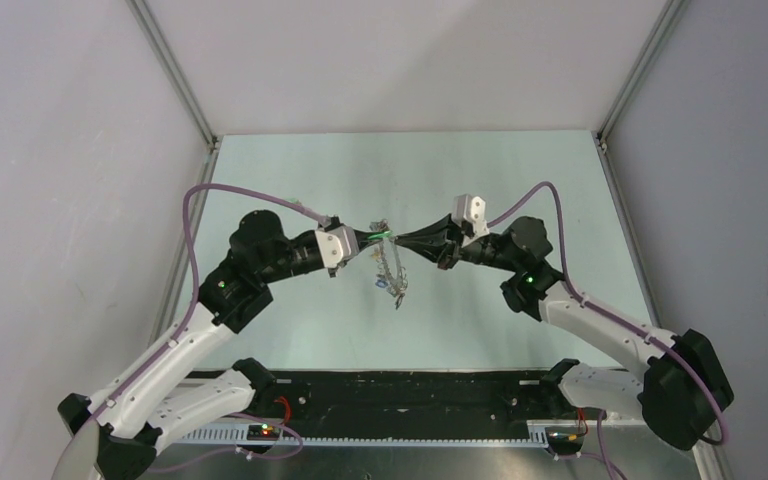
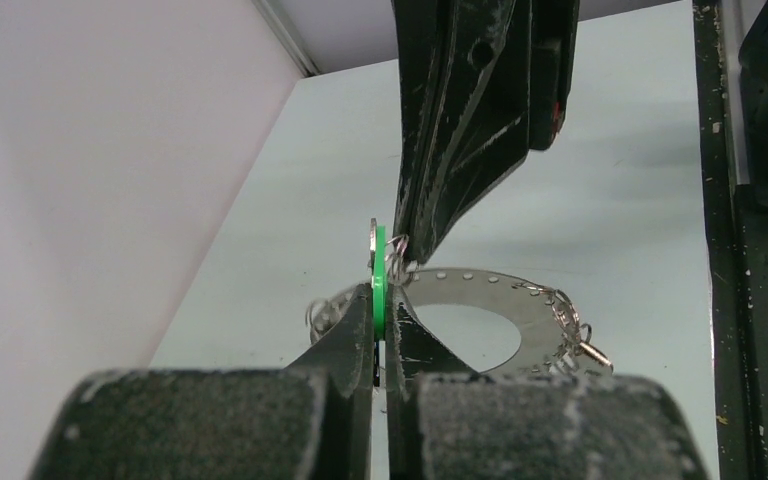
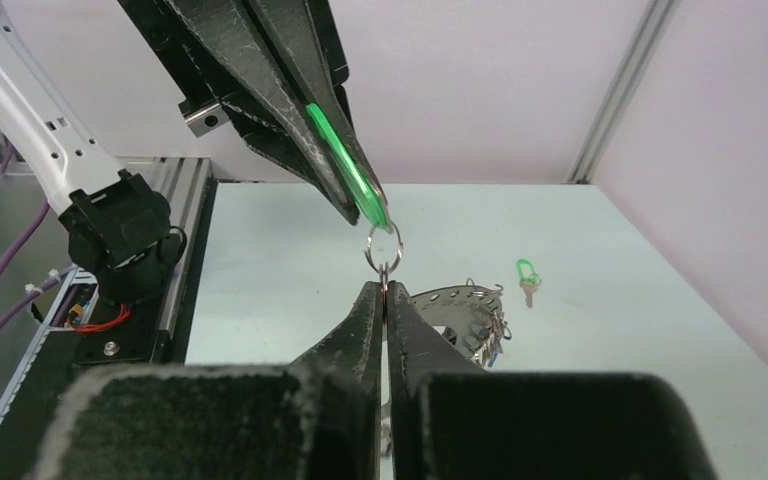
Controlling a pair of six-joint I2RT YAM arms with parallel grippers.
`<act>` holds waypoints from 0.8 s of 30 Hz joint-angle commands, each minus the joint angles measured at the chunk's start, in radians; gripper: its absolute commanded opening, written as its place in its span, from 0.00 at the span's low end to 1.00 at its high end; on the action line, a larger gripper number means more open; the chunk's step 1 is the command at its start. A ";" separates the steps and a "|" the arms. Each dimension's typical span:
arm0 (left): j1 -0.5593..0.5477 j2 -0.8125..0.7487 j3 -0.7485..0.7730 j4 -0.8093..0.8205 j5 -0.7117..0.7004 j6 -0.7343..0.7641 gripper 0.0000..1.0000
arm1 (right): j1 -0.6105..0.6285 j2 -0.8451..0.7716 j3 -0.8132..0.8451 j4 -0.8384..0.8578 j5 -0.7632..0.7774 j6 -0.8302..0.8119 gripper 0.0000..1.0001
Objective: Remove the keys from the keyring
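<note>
The keyring (image 1: 390, 275) is a flat silvery plate with a central hole, and it hangs in the air between my two grippers. Several small keys fringe its lower edge. My left gripper (image 1: 375, 238) is shut on the green head of a key (image 2: 379, 280). The keyring plate (image 2: 480, 290) hangs just behind that key. My right gripper (image 3: 384, 288) is shut on a small wire ring (image 3: 383, 250). This ring links the green key head (image 3: 345, 170) to the rim of the keyring (image 3: 455, 300). The two grippers meet tip to tip.
A loose key with a green head (image 3: 527, 278) lies on the pale green table (image 1: 300, 180) beyond the keyring. White walls close in the left, right and back. A black strip (image 1: 410, 395) with the arm bases runs along the near edge.
</note>
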 commanded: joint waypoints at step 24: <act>0.000 -0.042 -0.005 0.080 0.062 0.045 0.00 | -0.060 -0.036 -0.028 0.124 -0.081 0.046 0.35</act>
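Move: The right fingers are already shut on the small ring, and the green key in the left fingers lies about 4 cm to the right hand's left, level fore and aft and some 1 cm above. The big keyring with its keys hangs about 8 cm below and 3 cm to the left of the right hand. For the left hand, the green key is about 1 cm to its right, at the fingertips, level in depth and height. Keeping its pinch on the small ring, the right hand pulls to the right, away from the green key, for some 3 cm, then opens its fingers and lets go of the ring. It settles lower as it opens, then rises again and comes about 1 cm back left. The left hand nearly stays put, still pinching the green key. ##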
